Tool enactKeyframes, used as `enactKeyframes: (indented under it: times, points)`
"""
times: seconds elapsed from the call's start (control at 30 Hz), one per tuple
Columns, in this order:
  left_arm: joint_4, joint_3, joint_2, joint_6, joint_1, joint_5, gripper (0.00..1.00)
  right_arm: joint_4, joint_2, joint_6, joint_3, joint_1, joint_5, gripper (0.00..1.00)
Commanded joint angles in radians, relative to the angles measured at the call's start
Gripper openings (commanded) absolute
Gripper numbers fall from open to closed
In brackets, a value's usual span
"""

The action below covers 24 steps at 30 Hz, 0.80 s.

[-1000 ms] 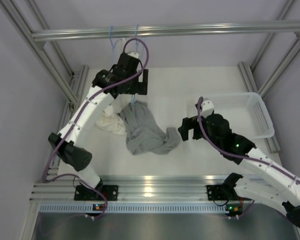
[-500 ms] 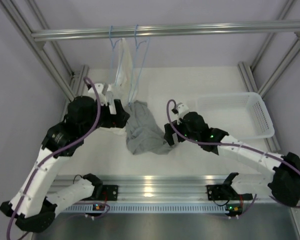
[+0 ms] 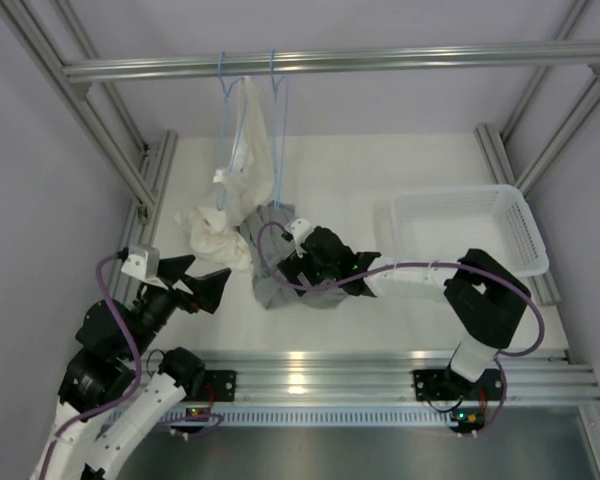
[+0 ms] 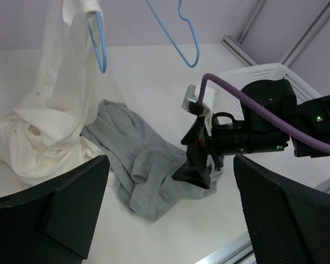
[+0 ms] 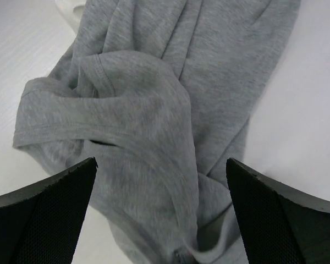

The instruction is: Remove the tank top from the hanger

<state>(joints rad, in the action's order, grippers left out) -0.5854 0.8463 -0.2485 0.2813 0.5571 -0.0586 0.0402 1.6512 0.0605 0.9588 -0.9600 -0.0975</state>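
Note:
The grey tank top lies crumpled on the white table, off the bare light-blue hanger that hangs from the rail above it. In the left wrist view the tank top and that hanger are clearly apart. My right gripper hovers low over the tank top, open, and grey folds spread under and between its black fingers. My left gripper is open at the near left, apart from the fabric, and holds nothing; its fingers frame the scene.
A second light-blue hanger on the rail carries a white garment that trails down into a heap beside the tank top. A white basket stands at the right. Metal frame posts run along both sides.
My left arm has drawn back from the rail to the near left corner. My right gripper has moved left until it is over the tank top.

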Motion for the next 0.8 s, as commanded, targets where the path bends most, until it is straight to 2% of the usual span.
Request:
enactKeyframes:
  times: [0.0, 0.23, 0.33, 0.4, 0.47, 0.5, 0.57, 0.6, 0.63, 0.67, 0.7, 0.77]
  points:
    - [0.096, -0.039, 0.029, -0.028, -0.002, -0.029, 0.99, 0.156, 0.077, -0.042, 0.064, -0.009, 0.035, 0.99]
    - [0.096, -0.049, 0.031, -0.042, -0.003, -0.017, 0.99, 0.173, 0.222, -0.015, 0.095, -0.022, -0.064, 0.99]
    - [0.096, -0.052, 0.031, -0.045, -0.003, -0.007, 0.99, 0.146, 0.269, 0.025, 0.089, -0.023, -0.004, 1.00]
    - [0.095, -0.052, 0.029, -0.047, -0.002, -0.012, 0.99, 0.046, 0.297, 0.036, 0.115, -0.031, 0.018, 0.99]
    - [0.096, -0.050, 0.029, -0.047, -0.003, -0.010, 0.99, 0.021, 0.318, 0.064, 0.113, -0.048, 0.035, 0.95]
    - [0.096, -0.050, 0.029, -0.047, -0.003, -0.007, 0.99, 0.020, 0.318, 0.076, 0.106, -0.057, 0.036, 0.86]
    - [0.095, -0.049, 0.032, -0.047, -0.003, -0.006, 0.99, 0.020, 0.314, 0.110, 0.072, -0.081, 0.004, 0.75]
    - [0.095, -0.052, 0.034, -0.048, -0.003, -0.003, 0.99, 0.020, 0.309, 0.122, 0.061, -0.092, -0.017, 0.54]
    - [0.095, -0.050, 0.035, -0.048, -0.002, -0.001, 0.99, 0.018, 0.289, 0.146, 0.034, -0.101, -0.062, 0.42]
    - [0.095, -0.050, 0.035, -0.048, -0.002, -0.001, 0.99, 0.018, 0.271, 0.157, 0.017, -0.117, -0.080, 0.25]
    - [0.096, -0.052, 0.035, -0.048, -0.003, -0.001, 0.99, 0.021, 0.248, 0.173, -0.004, -0.123, -0.094, 0.00]
    - [0.096, -0.052, 0.035, -0.048, -0.003, 0.000, 0.99, 0.044, 0.150, 0.232, -0.080, -0.129, -0.136, 0.00]
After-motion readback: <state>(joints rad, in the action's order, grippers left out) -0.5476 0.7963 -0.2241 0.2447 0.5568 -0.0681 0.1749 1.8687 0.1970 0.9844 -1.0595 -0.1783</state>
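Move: The gray tank top lies beneath the open right hand, its middle about 3 cm ahead and 7 cm below. The white garment's heap on the table is some 9 cm ahead and 14 cm to the left; the white basket stands about 11 cm ahead and 36 cm to the right. From the left hand the tank top lies roughly 14 cm ahead, 12 cm right and 32 cm below. Right hand sinks some 6 cm, easing left, pinches the tank top's bunched fabric shut, then draws back 3 cm. ##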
